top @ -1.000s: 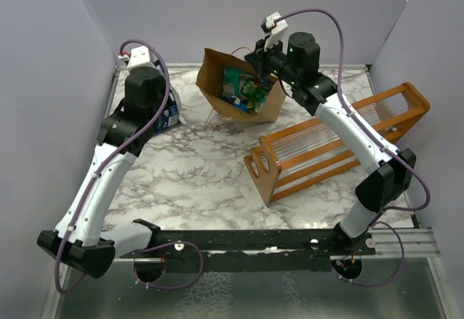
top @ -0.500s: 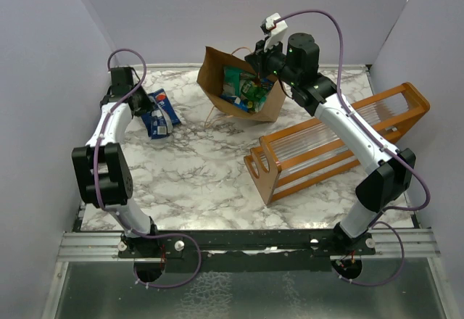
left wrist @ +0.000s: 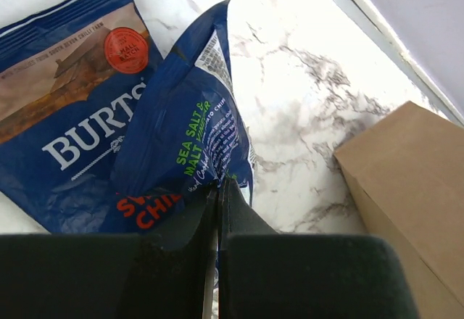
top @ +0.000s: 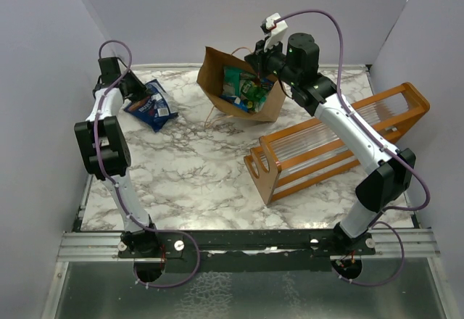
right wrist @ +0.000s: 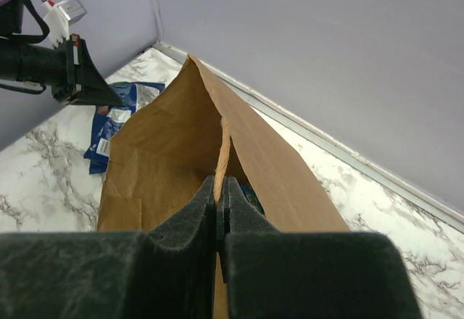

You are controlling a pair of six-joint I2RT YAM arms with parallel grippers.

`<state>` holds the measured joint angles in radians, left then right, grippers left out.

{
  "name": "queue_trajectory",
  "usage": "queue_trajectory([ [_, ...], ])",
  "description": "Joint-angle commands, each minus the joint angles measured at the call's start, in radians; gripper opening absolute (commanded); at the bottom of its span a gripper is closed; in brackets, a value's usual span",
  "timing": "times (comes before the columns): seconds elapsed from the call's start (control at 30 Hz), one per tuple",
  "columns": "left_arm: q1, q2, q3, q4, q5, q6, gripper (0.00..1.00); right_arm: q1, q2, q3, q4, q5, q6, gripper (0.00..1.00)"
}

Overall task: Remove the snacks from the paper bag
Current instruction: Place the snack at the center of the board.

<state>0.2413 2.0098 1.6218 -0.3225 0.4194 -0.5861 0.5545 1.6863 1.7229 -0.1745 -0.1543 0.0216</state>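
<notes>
The brown paper bag (top: 215, 73) stands tilted at the back of the table, its mouth facing the camera. Teal, green and blue snacks (top: 243, 88) show inside it. My right gripper (top: 262, 61) is shut on the bag's upper edge; in the right wrist view (right wrist: 220, 185) the brown paper runs straight between the jaws. Two blue snack packets (top: 149, 105) lie at the back left. My left gripper (top: 136, 93) is shut on the edge of the crumpled one (left wrist: 185, 134), which lies across a flat blue packet (left wrist: 61, 109).
An orange wooden rack with clear slats (top: 341, 141) lies on the right half of the marble table. The table's metal edge and the grey walls run close behind the bag and left of the blue packets. The bag's side (left wrist: 406, 170) is right of the left gripper.
The left arm has come down at the back left corner, dragging the blue packet a little to the left. The right arm and the bag have not moved.
</notes>
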Motion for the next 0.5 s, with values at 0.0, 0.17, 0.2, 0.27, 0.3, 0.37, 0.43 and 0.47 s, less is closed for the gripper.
queue_trajectory([
  [0.0, 0.034, 0.074, 0.081, -0.1, -0.034, 0.075, 0.0, 0.002, -0.035, 0.013, 0.024, -0.023, 0.013, 0.01],
  [0.17, 0.046, 0.122, 0.097, -0.197, -0.134, 0.122, 0.18, 0.002, -0.024, 0.014, 0.02, -0.038, 0.022, 0.01],
  [0.2, 0.046, 0.11, 0.093, -0.197, -0.147, 0.128, 0.24, 0.002, -0.022, 0.014, 0.02, -0.041, 0.025, 0.01],
  [0.27, 0.047, 0.064, 0.055, -0.179, -0.187, 0.132, 0.33, 0.002, -0.017, 0.018, 0.015, -0.052, 0.029, 0.01],
  [0.3, 0.046, 0.029, 0.029, -0.16, -0.205, 0.131, 0.38, 0.002, -0.015, 0.021, 0.012, -0.059, 0.03, 0.01],
  [0.37, 0.044, -0.043, -0.027, -0.123, -0.227, 0.123, 0.44, 0.002, -0.013, 0.03, 0.009, -0.081, 0.029, 0.01],
  [0.43, 0.034, -0.116, -0.08, -0.099, -0.23, 0.108, 0.47, 0.002, -0.013, 0.035, 0.009, -0.108, 0.025, 0.01],
  [0.47, 0.026, -0.154, -0.11, -0.082, -0.219, 0.098, 0.52, 0.002, -0.014, 0.034, 0.011, -0.117, 0.022, 0.01],
])
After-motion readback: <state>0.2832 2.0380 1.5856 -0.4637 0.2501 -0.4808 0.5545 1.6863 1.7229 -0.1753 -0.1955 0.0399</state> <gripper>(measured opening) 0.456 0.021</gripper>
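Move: The left gripper holds the sea salt snack by its near end. The spicy chilli snack it is to be laid over lies almost straight below, some 12 cm down, only about 1 cm back. The paper bag stands roughly 35 cm to the right, about level fore and aft, its middle slightly lower than the hand. From the right hand, the spicy chilli snack is about 38 cm left, 6 cm ahead and 35 cm lower. Lower the left gripper about 6 cm while bringing it some 4 cm to the left, tipping the fingers farther down by 10 degrees or so. Once it is most of the way down, open the fingers to nearly half and let go of the sea salt snack over the spicy chilli one, drawing the hand back about 4 cm. ##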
